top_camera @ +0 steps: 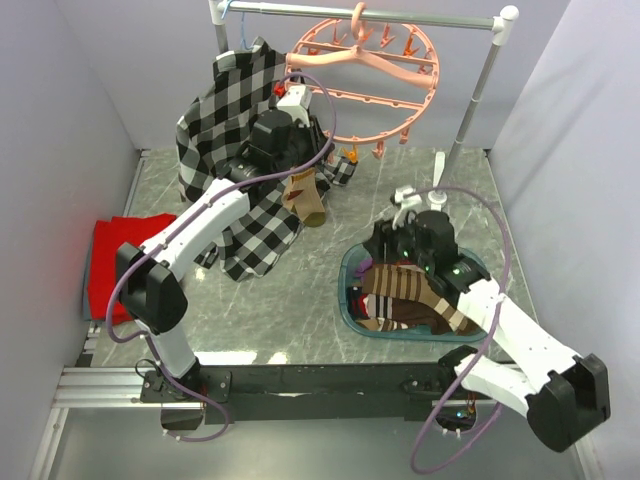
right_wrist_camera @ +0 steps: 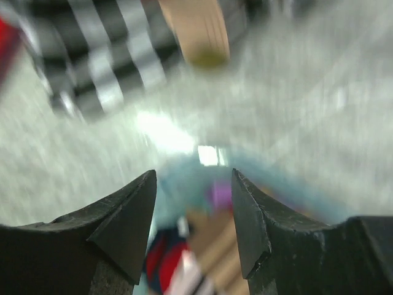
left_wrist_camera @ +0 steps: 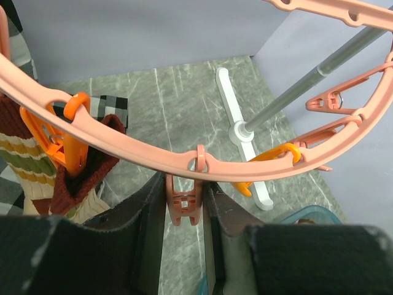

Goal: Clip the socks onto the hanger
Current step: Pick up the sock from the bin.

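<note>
The salmon-pink hanger (top_camera: 375,62) hangs by its hook from the grey rail. My left gripper (top_camera: 320,128) reaches up to its near rim. In the left wrist view the ring (left_wrist_camera: 153,153) crosses the frame, and my left gripper (left_wrist_camera: 185,212) is shut on a small pink clip (left_wrist_camera: 184,206) dangling from it. A striped sock (top_camera: 306,196) hangs from an orange clip (left_wrist_camera: 64,144) beside it, and it also shows in the left wrist view (left_wrist_camera: 24,157). My right gripper (top_camera: 388,250) is open and empty just above more striped socks (top_camera: 410,292) in a teal basin. The right wrist view (right_wrist_camera: 193,175) is blurred.
The teal basin (top_camera: 349,272) sits right of centre. A black-and-white plaid shirt (top_camera: 235,120) hangs at the left under my left arm. A red cloth (top_camera: 105,262) lies at the far left. The rail's post (left_wrist_camera: 295,92) and white foot (left_wrist_camera: 241,132) stand at the right.
</note>
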Robot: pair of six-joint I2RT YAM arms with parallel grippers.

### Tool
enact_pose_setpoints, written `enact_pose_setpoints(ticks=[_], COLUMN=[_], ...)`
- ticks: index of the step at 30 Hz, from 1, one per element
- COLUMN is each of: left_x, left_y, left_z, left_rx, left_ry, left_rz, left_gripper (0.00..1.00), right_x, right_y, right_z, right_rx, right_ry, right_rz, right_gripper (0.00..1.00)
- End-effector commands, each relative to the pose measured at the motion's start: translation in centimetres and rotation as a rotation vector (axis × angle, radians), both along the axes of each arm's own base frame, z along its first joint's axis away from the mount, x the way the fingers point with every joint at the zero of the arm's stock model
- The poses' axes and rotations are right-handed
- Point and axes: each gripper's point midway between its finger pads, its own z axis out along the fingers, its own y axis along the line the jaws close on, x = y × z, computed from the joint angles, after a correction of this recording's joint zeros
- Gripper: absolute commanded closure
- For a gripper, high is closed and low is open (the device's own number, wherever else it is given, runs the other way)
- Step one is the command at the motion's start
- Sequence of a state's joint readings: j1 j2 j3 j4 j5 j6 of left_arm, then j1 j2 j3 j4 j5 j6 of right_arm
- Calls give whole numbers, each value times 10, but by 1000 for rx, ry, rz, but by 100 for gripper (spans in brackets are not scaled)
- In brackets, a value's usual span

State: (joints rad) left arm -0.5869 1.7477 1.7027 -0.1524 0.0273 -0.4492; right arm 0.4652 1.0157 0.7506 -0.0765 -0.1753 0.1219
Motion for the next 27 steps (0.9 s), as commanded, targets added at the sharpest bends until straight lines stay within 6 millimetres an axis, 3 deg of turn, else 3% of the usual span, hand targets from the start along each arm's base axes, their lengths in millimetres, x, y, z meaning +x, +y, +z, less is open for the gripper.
enact_pose_setpoints(ticks=[1,4,6,7,9,13,18,23,27], left_x=[-11,-11,-12,-12,-13,-14,-17,-18,-17], left_y=[8,13,15,16,16,16,16,17,17], left_z=[39,38,38,39,43,44,41,42,39], left_rx=[-20,-10,-4,-3,-5,-8,-4,-2,2], left_ry=[-51,-46,-41,-40,-46,-42,-37,-39,-34], left_rz=[14,44,53,55,56,55,54,55,55], left_gripper=[84,84,84,84,84,84,84,85,85], right_x=[-41,-44,-42,-37,-37,-41,-44,-43,-44], right_y=[-26,-22,-28,-26,-31,-25,-16,-20,-21], right_z=[-48,-48,-60,-53,-71,-87,-111,-137,-149], right_rx=[-138,-175,-244,-259,-362,-471,-537,-650,-714], right_ry=[197,200,254,256,314,333,375,447,467], right_rz=[-8,45,37,42,46,80,104,91,93], right_gripper=[42,46,47,47,48,52,54,55,68])
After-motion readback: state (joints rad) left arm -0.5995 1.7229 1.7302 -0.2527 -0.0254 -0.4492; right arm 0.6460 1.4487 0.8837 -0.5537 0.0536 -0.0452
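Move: The right hand is empty and open above the front-left part of the bin; the brown end of the striped sock lies about 17 cm below it, some 5 cm back and 2 cm to its right. The purple sock is about 4 cm ahead of that end and 3 cm left of it, the navy-red sock some 5 cm nearer the base and 5 cm left of it. From the left hand, the striped end is about 20 cm back, 12 cm right and 30 cm down. The right hand drops about 16 cm into the left part of the bin towards the brown end of the striped sock, drawing back some 4 cm early on and then sinking almost straight down. On the way the wrist tips the fingers from a shallow forward-left slant to steeply down, about 45 degrees, while they narrow to roughly two thirds of their gap, still open as the tips come right down to the brown knit. ##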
